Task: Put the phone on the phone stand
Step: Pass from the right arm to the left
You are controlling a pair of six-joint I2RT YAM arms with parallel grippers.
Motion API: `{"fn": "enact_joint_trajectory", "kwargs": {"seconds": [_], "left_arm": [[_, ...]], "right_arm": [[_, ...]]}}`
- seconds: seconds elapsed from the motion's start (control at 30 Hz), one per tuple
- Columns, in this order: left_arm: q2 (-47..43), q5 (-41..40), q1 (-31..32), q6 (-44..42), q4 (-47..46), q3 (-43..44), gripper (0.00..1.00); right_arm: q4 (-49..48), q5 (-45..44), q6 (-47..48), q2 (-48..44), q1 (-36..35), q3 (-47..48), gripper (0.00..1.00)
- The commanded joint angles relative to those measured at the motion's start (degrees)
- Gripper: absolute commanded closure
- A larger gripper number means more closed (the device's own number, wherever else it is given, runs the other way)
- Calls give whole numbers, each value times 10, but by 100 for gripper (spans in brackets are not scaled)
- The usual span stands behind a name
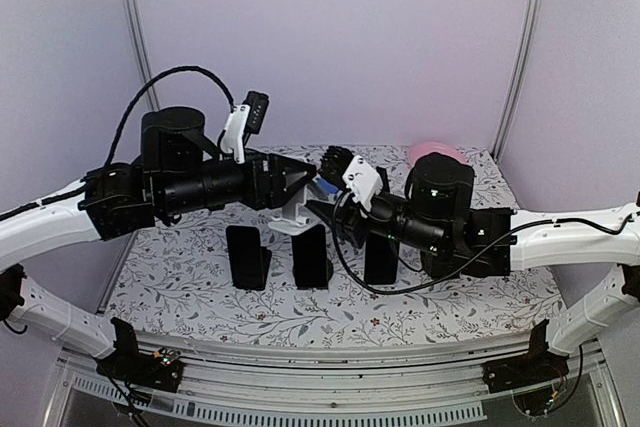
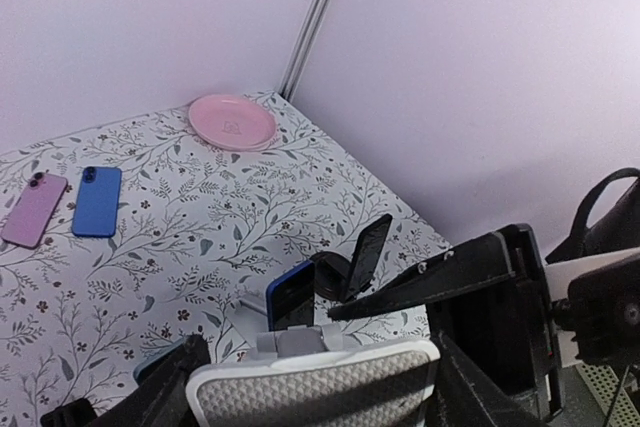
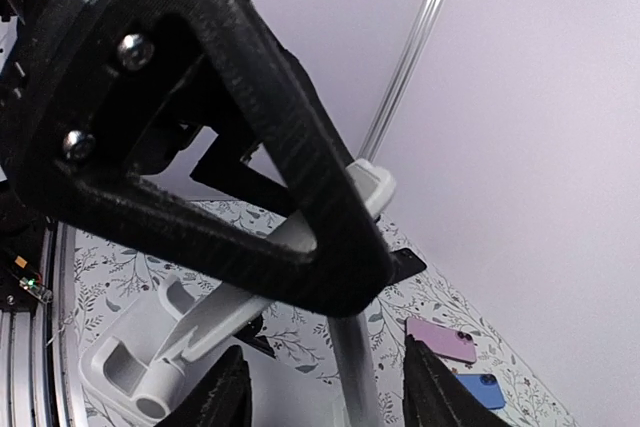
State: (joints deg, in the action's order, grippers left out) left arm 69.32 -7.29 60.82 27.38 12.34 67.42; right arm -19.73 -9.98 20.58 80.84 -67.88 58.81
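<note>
My left gripper (image 1: 300, 179) is shut on a white phone stand (image 1: 290, 215) and holds it above the table's middle. In the left wrist view the stand's textured white plate (image 2: 310, 387) fills the gap between my fingers. No phone stands on the stand's grey lip; a blue corner of a phone lying on the table shows from above (image 1: 325, 187). My right gripper (image 1: 328, 209) is close against the stand, and one of its black fingers (image 2: 430, 282) reaches close to the stand. In the right wrist view this gripper (image 3: 325, 392) is open around a thin grey upright edge (image 3: 355, 367).
Three dark upright stands (image 1: 312, 255) line the near table, and each holds a dark phone (image 2: 362, 252). A pink phone (image 2: 35, 209) and a blue phone (image 2: 97, 201) lie flat on the floral cloth. A pink plate (image 2: 232, 120) sits in the back right corner.
</note>
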Motion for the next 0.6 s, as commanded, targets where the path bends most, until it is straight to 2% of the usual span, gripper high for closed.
{"fn": "enact_joint_trajectory", "kwargs": {"seconds": [0.0, 0.2, 0.33, 0.57], "left_arm": [[-27, -32, -6, -10, -12, -3, 65], [-56, -61, -19, -17, -2, -4, 67], [-83, -98, -40, -27, 18, -10, 67], [-163, -186, -97, -33, 41, -61, 67]], "right_arm": [[-2, -15, -19, -14, -4, 15, 43], [2, -28, -31, -26, -4, 4, 27], [24, -84, -58, -40, -4, -2, 16], [71, -129, -134, -101, -3, -32, 8]]}}
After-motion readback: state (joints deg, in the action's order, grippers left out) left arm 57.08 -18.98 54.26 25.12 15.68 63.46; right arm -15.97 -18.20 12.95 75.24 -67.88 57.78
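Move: The white phone stand is already in the left fingers, its middle some 4 cm below that hand and 2 cm back, about 1 cm to its right. A propped black phone stands nearly under the left hand, 1 cm ahead, 2 cm right; the leftmost propped phone is 1 cm ahead, 12 cm left; both lie about 27 cm down. From the right hand, its fingers already half open, the white stand lies 3 cm left, 1 cm back and 2 cm below. The left hand keeps its hold on the white stand and carries it away from the right gripper, speeding up as it goes about 10 cm left, with some 3 cm of rise and 3 cm forward, turning nearly 20 degrees counter-clockwise towards the space above the leftmost propped phone. The right hand spreads its half-open fingers almost fully and, a little later, draws back from the stand some 4 cm, to the right and slightly up, swinging a little clockwise. ##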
